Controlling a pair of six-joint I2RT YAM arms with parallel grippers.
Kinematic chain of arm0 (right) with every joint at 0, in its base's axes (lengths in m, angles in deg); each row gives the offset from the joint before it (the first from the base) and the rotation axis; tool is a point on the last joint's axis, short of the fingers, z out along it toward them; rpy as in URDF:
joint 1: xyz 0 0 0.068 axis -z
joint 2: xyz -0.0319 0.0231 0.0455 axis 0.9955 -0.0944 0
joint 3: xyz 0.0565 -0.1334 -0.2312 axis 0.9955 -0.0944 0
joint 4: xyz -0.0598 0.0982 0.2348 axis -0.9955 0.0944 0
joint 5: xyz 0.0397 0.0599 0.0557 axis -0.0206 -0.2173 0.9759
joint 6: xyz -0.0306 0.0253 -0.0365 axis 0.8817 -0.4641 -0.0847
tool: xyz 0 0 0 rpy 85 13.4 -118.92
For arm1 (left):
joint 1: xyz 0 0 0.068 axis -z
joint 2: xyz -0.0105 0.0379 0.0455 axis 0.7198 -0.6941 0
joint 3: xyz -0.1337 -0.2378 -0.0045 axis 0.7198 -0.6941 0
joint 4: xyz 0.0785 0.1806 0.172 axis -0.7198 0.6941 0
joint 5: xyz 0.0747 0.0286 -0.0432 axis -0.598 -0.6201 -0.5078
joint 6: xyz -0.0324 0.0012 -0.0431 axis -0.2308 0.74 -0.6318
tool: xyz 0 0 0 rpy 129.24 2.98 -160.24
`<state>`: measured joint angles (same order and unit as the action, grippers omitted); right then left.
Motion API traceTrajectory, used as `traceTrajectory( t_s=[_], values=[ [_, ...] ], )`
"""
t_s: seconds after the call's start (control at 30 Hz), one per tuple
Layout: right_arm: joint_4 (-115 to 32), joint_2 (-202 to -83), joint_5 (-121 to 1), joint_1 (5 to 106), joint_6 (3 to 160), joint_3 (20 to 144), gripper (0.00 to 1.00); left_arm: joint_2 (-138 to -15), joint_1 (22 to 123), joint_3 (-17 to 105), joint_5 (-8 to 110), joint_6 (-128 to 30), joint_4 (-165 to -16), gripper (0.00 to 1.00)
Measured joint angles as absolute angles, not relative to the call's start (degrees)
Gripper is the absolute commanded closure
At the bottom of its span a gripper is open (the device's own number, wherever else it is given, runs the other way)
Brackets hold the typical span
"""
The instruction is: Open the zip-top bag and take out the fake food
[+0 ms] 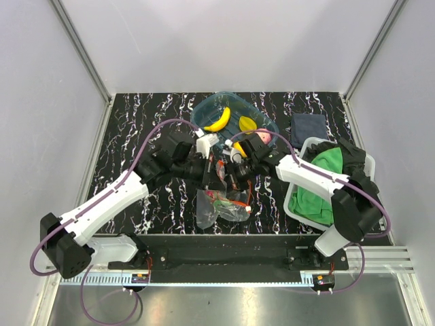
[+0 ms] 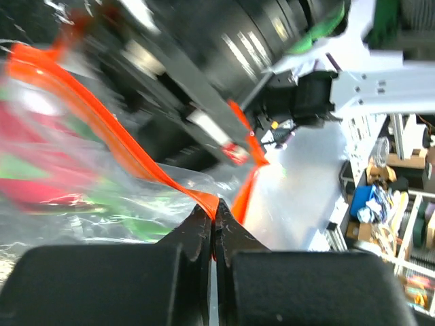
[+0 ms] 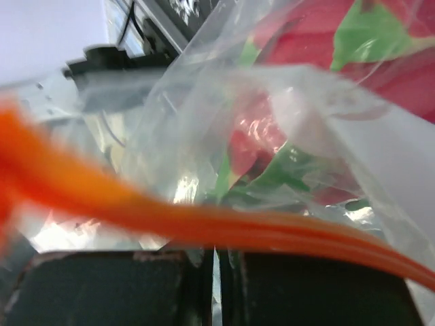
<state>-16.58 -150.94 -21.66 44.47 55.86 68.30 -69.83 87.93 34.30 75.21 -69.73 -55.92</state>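
The zip-top bag (image 1: 221,206), clear and crinkly, hangs over the table's front middle, held up by both grippers. My left gripper (image 1: 215,171) is shut on one side of the red-orange zip strip (image 2: 136,159), pinched at the jaw tips (image 2: 216,209). My right gripper (image 3: 217,252) is shut on the bag's other lip, and the zip strip (image 3: 224,227) runs just in front of its jaws. Red-pink fake food with green (image 3: 268,146) lies inside the bag. A yellow banana (image 1: 217,120), a yellow round piece (image 1: 248,123) and a pinkish ball (image 1: 262,138) lie in the teal tray (image 1: 204,109).
A white basket (image 1: 307,144) holding a green cloth (image 1: 319,180) stands at the right, under my right arm. A dark blue cloth (image 1: 308,125) lies behind it. The teal tray sits just behind both grippers.
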Motion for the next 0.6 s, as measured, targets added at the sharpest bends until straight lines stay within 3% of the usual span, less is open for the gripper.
traceTrajectory(
  t_s=[0.6],
  values=[
    [-15.8,-152.5,-19.1,48.5,42.2,72.2,1.00,-66.2,91.0,22.9,73.8,-70.0,-57.0,1.00]
  ],
)
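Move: The red fake fruit is still in the bag. It lies about 6 cm ahead of my left hand, 2 cm to its right and 9 cm lower; from my right hand it is roughly 5 cm ahead, 4 cm left and 2 cm lower. The white zip end hangs some 10 cm right of my left hand, 3 cm back and 8 cm lower. The blue tray's middle is about 26 cm straight ahead of my right hand, 13 cm down. I keep the orange zip rim pinched in my left hand and draw it back about 4 cm, then mostly down about 6 cm. Meanwhile my right hand, fingers still shut at the opposite lip, goes forward and up some 2.5 cm each, then stays there as its wrist turns about 15 degrees, partly clockwise, spreading the mouth between my hands. ##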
